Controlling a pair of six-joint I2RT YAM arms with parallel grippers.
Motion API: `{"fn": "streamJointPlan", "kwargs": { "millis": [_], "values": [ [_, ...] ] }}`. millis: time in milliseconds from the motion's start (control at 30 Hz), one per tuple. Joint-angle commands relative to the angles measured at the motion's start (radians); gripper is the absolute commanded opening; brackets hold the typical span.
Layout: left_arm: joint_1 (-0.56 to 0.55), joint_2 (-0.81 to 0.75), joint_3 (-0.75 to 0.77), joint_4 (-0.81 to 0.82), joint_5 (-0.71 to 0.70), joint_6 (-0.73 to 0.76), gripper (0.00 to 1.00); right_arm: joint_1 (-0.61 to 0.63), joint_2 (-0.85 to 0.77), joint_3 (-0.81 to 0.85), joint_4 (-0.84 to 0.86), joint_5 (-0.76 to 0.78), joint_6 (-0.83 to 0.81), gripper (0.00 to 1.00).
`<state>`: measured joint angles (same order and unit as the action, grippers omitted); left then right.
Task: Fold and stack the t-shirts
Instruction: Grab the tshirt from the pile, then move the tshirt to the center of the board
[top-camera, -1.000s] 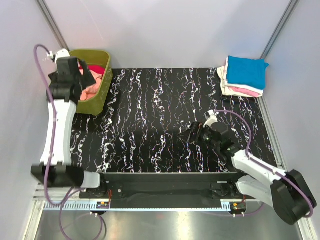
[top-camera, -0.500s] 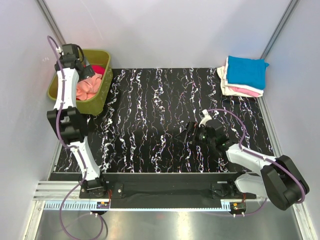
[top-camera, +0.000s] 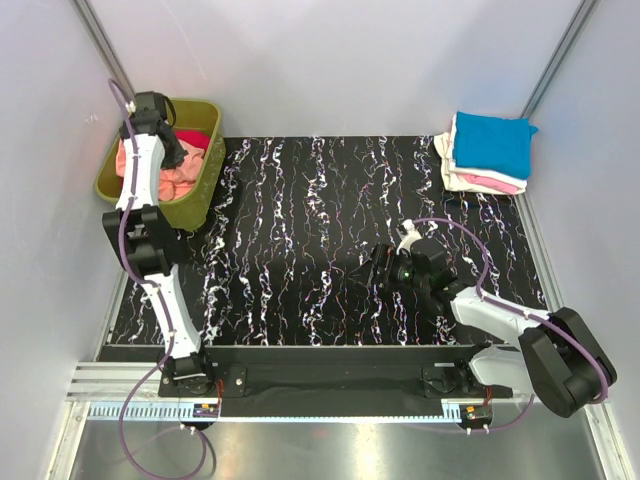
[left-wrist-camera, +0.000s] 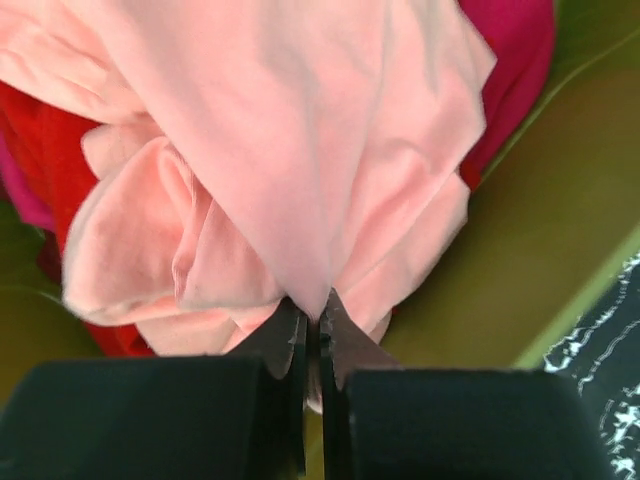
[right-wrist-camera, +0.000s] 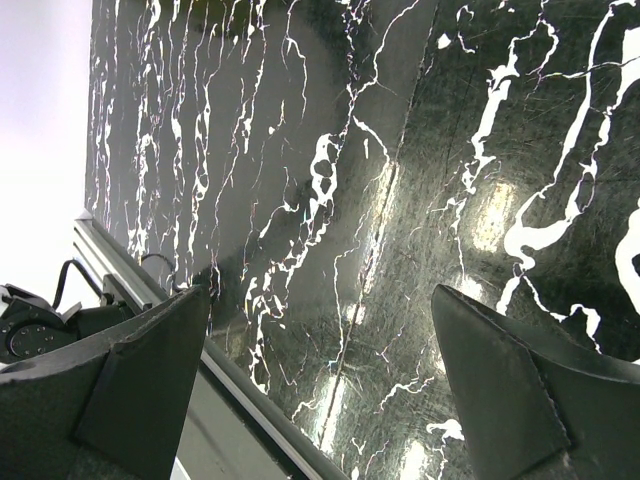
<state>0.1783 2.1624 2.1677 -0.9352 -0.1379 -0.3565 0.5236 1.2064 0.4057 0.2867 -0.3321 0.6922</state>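
A salmon-pink t-shirt (left-wrist-camera: 300, 150) lies crumpled on top inside the olive-green tub (top-camera: 195, 195), also seen as the salmon-pink t-shirt (top-camera: 178, 178) from above. My left gripper (left-wrist-camera: 312, 312) reaches down into the tub and is shut on a fold of this shirt. Under it lie a red t-shirt (left-wrist-camera: 35, 160) and a magenta t-shirt (left-wrist-camera: 515, 60). Folded t-shirts are stacked at the back right, a bright blue one (top-camera: 492, 143) on top of cream and pink ones (top-camera: 480, 183). My right gripper (top-camera: 380, 268) hovers low over the black marbled table (top-camera: 300, 230), open and empty.
The tub stands at the table's back left corner against the wall. A metal rail (right-wrist-camera: 250, 400) runs along the table's near edge, close under the right gripper. Grey walls enclose the table on three sides.
My left arm has swung from above the tub's near side down into it, and its gripper has shut on the salmon-pink t-shirt. The right arm shifted slightly.
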Motion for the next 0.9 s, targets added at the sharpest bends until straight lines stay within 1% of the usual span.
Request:
{"fn": "streamJointPlan", "kwargs": {
  "millis": [0, 33, 67, 100, 133, 167, 200, 233, 267, 300, 333, 367, 400, 433, 467, 500, 533, 567, 600, 633, 667, 733, 767, 833, 867],
  "values": [
    [-0.039, -0.116, 0.153, 0.003, -0.005, -0.013, 0.0, 0.003, 0.001, 0.042, 0.042, -0.007, -0.019, 1.0],
    [-0.054, -0.142, 0.188, 0.001, -0.005, -0.013, 0.0, 0.001, -0.001, 0.042, 0.042, -0.007, -0.019, 1.0],
    [-0.094, -0.165, 0.231, -0.002, 0.0, -0.01, 0.0, 0.001, -0.004, 0.041, 0.042, -0.007, -0.016, 1.0],
    [-0.12, -0.217, 0.312, 0.01, 0.006, -0.004, 0.0, 0.001, -0.013, 0.035, 0.034, 0.002, -0.014, 1.0],
    [-0.15, -0.251, 0.334, 0.03, 0.004, 0.007, 0.0, 0.001, -0.062, 0.024, 0.029, 0.045, -0.007, 0.98],
    [-0.224, -0.292, 0.314, 0.059, -0.003, 0.025, 0.0, 0.001, -0.109, -0.011, 0.028, 0.085, 0.004, 0.97],
    [-0.262, -0.393, 0.276, 0.14, -0.015, 0.033, 0.0, 0.001, -0.167, -0.025, -0.016, 0.137, 0.012, 0.98],
    [-0.336, -0.447, 0.224, 0.192, -0.012, 0.037, 0.01, 0.003, -0.306, -0.033, -0.052, 0.219, 0.013, 0.99],
    [-0.37, -0.499, 0.125, 0.243, -0.006, 0.036, 0.03, 0.001, -0.383, -0.022, -0.098, 0.27, 0.01, 1.0],
    [-0.403, -0.577, 0.092, 0.306, 0.007, 0.034, 0.04, 0.003, -0.462, 0.001, -0.23, 0.324, 0.006, 1.0],
    [-0.475, -0.598, 0.074, 0.315, -0.002, 0.027, 0.05, 0.001, -0.596, 0.028, -0.291, 0.441, -0.006, 1.0],
    [-0.508, -0.607, 0.072, 0.3, -0.005, 0.028, 0.05, 0.001, -0.651, 0.092, -0.417, 0.494, -0.022, 1.0],
    [-0.535, -0.598, 0.084, 0.279, 0.018, 0.025, 0.06, 0.001, -0.727, 0.131, -0.473, 0.549, -0.055, 1.0],
    [-0.584, -0.584, 0.093, 0.259, 0.027, 0.016, 0.08, 0.001, -0.748, 0.172, -0.522, 0.652, -0.072, 1.0],
    [-0.606, -0.554, 0.093, 0.228, 0.055, 0.007, 0.09, 0.001, -0.758, 0.259, -0.619, 0.698, -0.089, 1.0],
    [-0.629, -0.535, 0.092, 0.211, 0.063, 0.007, 0.11, 0.001, -0.746, 0.303, -0.665, 0.737, -0.115, 1.0],
    [-0.675, -0.514, 0.092, 0.191, 0.073, 0.014, 0.3, 0.003, -0.731, 0.387, -0.707, 0.79, -0.126, 1.0],
    [-0.695, -0.466, 0.104, 0.138, 0.087, 0.019, 0.53, 0.001, -0.708, 0.425, -0.795, 0.807, -0.134, 1.0],
    [-0.714, -0.448, 0.106, 0.113, 0.102, 0.017, 0.73, 0.001, -0.658, 0.467, -0.848, 0.82, -0.128, 1.0],
    [-0.743, -0.431, 0.097, 0.096, 0.112, 0.013, 0.98, 0.001, -0.633, 0.505, -0.901, 0.85, -0.109, 1.0],
    [-0.75, -0.408, 0.069, 0.064, 0.119, 0.007, 0.99, 0.001, -0.61, 0.568, -1.001, 0.86, -0.088, 1.0],
    [-0.77, -0.403, 0.011, 0.049, 0.121, -0.022, 0.99, 0.001, -0.567, 0.613, -1.07, 0.843, -0.039, 1.0],
    [-0.772, -0.418, -0.067, 0.046, 0.12, -0.032, 0.99, 0.001, -0.562, 0.614, -1.105, 0.828, -0.02, 1.0],
    [-0.772, -0.449, -0.162, 0.053, 0.097, -0.058, 0.99, 0.001, -0.562, 0.599, -1.123, 0.764, 0.004, 1.0],
    [-0.772, -0.494, -0.266, 0.068, 0.071, -0.084, 0.99, 0.001, -0.564, 0.581, -1.136, 0.745, 0.012, 1.0]
  ]
}}
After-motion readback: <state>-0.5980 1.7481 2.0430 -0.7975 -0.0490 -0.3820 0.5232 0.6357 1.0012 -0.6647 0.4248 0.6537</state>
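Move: Deep in the green bin, the left hand already has the peach t-shirt pinched. The table middle, where the shirt is headed, lies about 40 cm to its right, 23 cm back and some 15 cm down. Red shirts lie about 4 cm left of the hand, 1 cm back and 6 cm below; the folded stack is about 75 cm right, level ahead, 12 cm lower. From the right hand, the table middle is roughly 4 cm left, 5 cm ahead and 6 cm down. Whipping the peach shirt up out of the bin, the left hand climbs some 40 cm while swinging right and back, wrist tipping up and turning clockwise. Near the top its fingers open wide and release the cloth; it then sinks about 20 cm, still going right. The open, empty right hand clears the way, rising about 27 cm and swinging 15 cm right before dipping slightly. ##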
